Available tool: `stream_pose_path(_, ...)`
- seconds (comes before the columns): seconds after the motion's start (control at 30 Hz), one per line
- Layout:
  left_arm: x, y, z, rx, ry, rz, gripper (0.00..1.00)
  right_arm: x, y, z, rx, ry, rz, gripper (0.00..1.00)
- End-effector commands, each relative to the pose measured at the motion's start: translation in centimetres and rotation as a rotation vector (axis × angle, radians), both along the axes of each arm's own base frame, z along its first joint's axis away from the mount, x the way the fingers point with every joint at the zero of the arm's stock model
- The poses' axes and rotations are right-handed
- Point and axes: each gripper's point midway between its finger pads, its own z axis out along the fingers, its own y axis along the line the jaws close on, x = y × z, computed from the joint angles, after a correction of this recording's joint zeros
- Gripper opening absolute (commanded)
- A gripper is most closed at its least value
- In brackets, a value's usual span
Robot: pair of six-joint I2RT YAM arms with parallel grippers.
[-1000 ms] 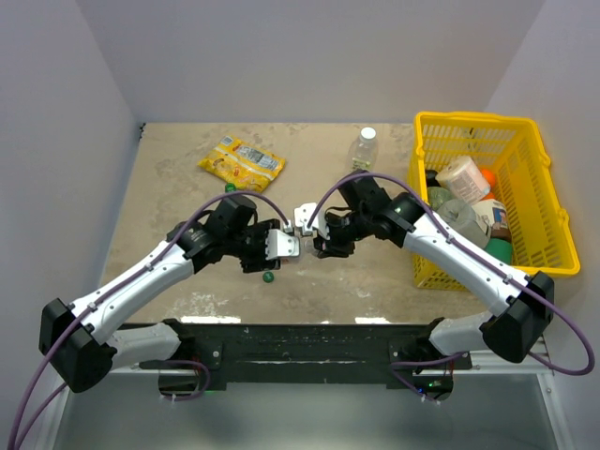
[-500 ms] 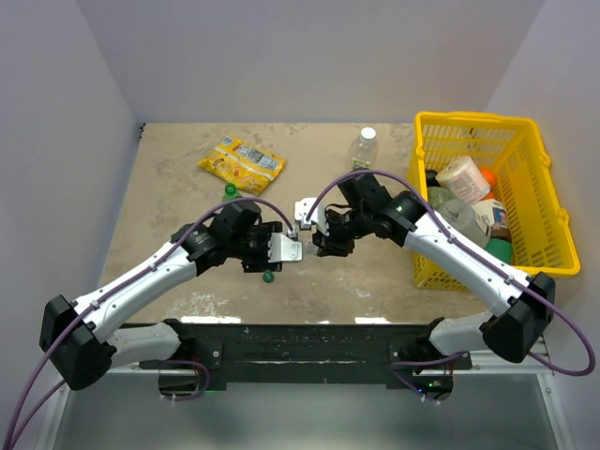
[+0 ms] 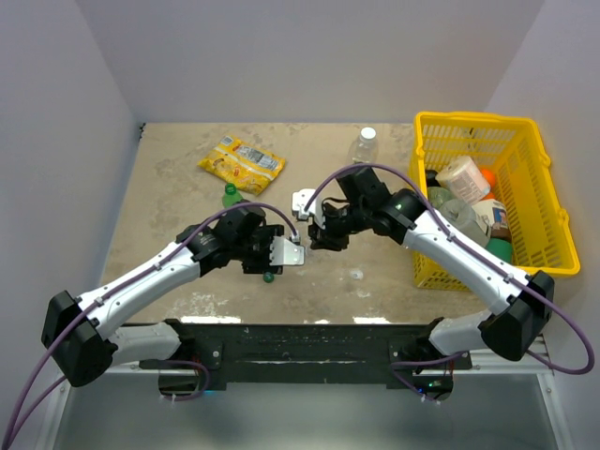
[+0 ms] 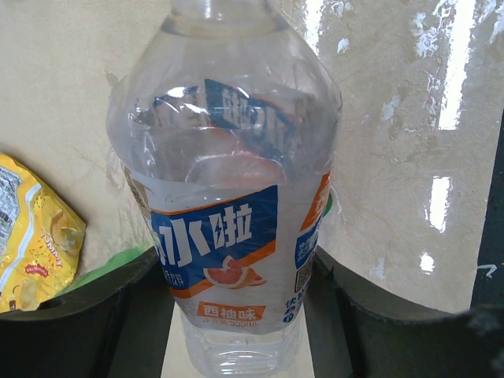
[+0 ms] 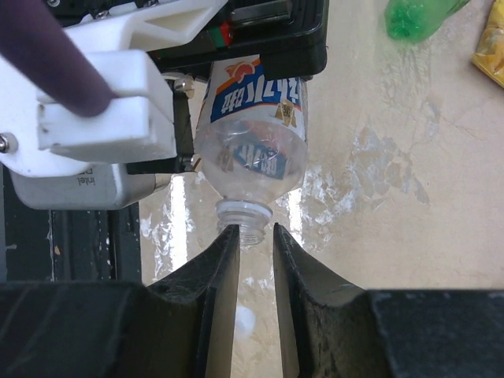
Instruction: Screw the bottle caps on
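My left gripper (image 3: 286, 251) (image 4: 236, 315) is shut on a clear bottle (image 4: 228, 181) with a blue and orange label. It holds the bottle tilted, its uncapped threaded mouth (image 5: 246, 224) pointing at my right gripper (image 3: 314, 234) (image 5: 256, 236). The right fingers stand a narrow gap apart at the bottle's mouth, with nothing between them. A white cap (image 3: 356, 275) lies on the table below; it shows blurred between the fingers in the right wrist view (image 5: 246, 319). A dark green cap (image 3: 269, 277) lies by the left gripper. A green bottle (image 3: 230, 195) (image 5: 413, 17) lies behind it. A second clear bottle (image 3: 364, 145), capped, stands at the back.
A yellow snack packet (image 3: 242, 161) (image 4: 31, 236) lies at the back left. A yellow basket (image 3: 539, 253) with bulky containers stands at the right. White walls close the table at left, back and right.
Both grippers shifted slightly; the left one came nearer with the bottle and the right one moved back and left. A white cap now lies on the table to the right of them.
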Motion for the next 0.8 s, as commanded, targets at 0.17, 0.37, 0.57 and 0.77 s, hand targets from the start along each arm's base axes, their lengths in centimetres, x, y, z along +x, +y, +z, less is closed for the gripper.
stream_pose_path(0.17,-1.3,1.0,0.0,-0.001,0.007,-0.008,0.0,2.1,-1.4,-0.5,0.036,0.051,-0.159,0.28)
stream_pose_path(0.37,-3.3,2.0,-1.0,-0.029,0.074,0.01,0.0,2.1,-5.8,-4.4,-0.157,-0.02,-0.174,0.4)
stream_pose_path(0.57,-2.9,0.9,1.4,-0.163,0.108,0.048,0.0,-0.4,-12.6,-8.9,-0.488,-0.067,-0.053,0.51)
stream_pose_path(0.77,-1.0,0.1,4.2,-0.323,0.111,0.142,0.0,-4.0,-18.3,-11.2,-0.716,-0.11,0.252,0.63)
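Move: The loose white cap is already out of the right fingers. It lies about 11 cm to the right of that hand, level or 1 cm nearer the base, and some 21 cm below. From the left hand it is about 22 cm to the right, level and 13 cm below. The open bottle mouth is about 3 cm left of the right hand, level fore and aft and at its height. The basket's middle lies roughly 43 cm right and 20 cm ahead, 15 cm lower; the green cap about 14 cm left, 1 cm back, on the table. The empty right hand edges some 2 cm forward, then sweeps right and down away from the bottle mouth after the loose white cap, ending about 13 cm to the right and 10 cm lower, as its fingers open to roughly twice their gap and swing about 30 degrees from slanting left to pointing nearly straight down. The left hand keeps its grip on the bottle, draws it about 3 cm back and 2 cm left away from the right hand, and tilts it slightly. ##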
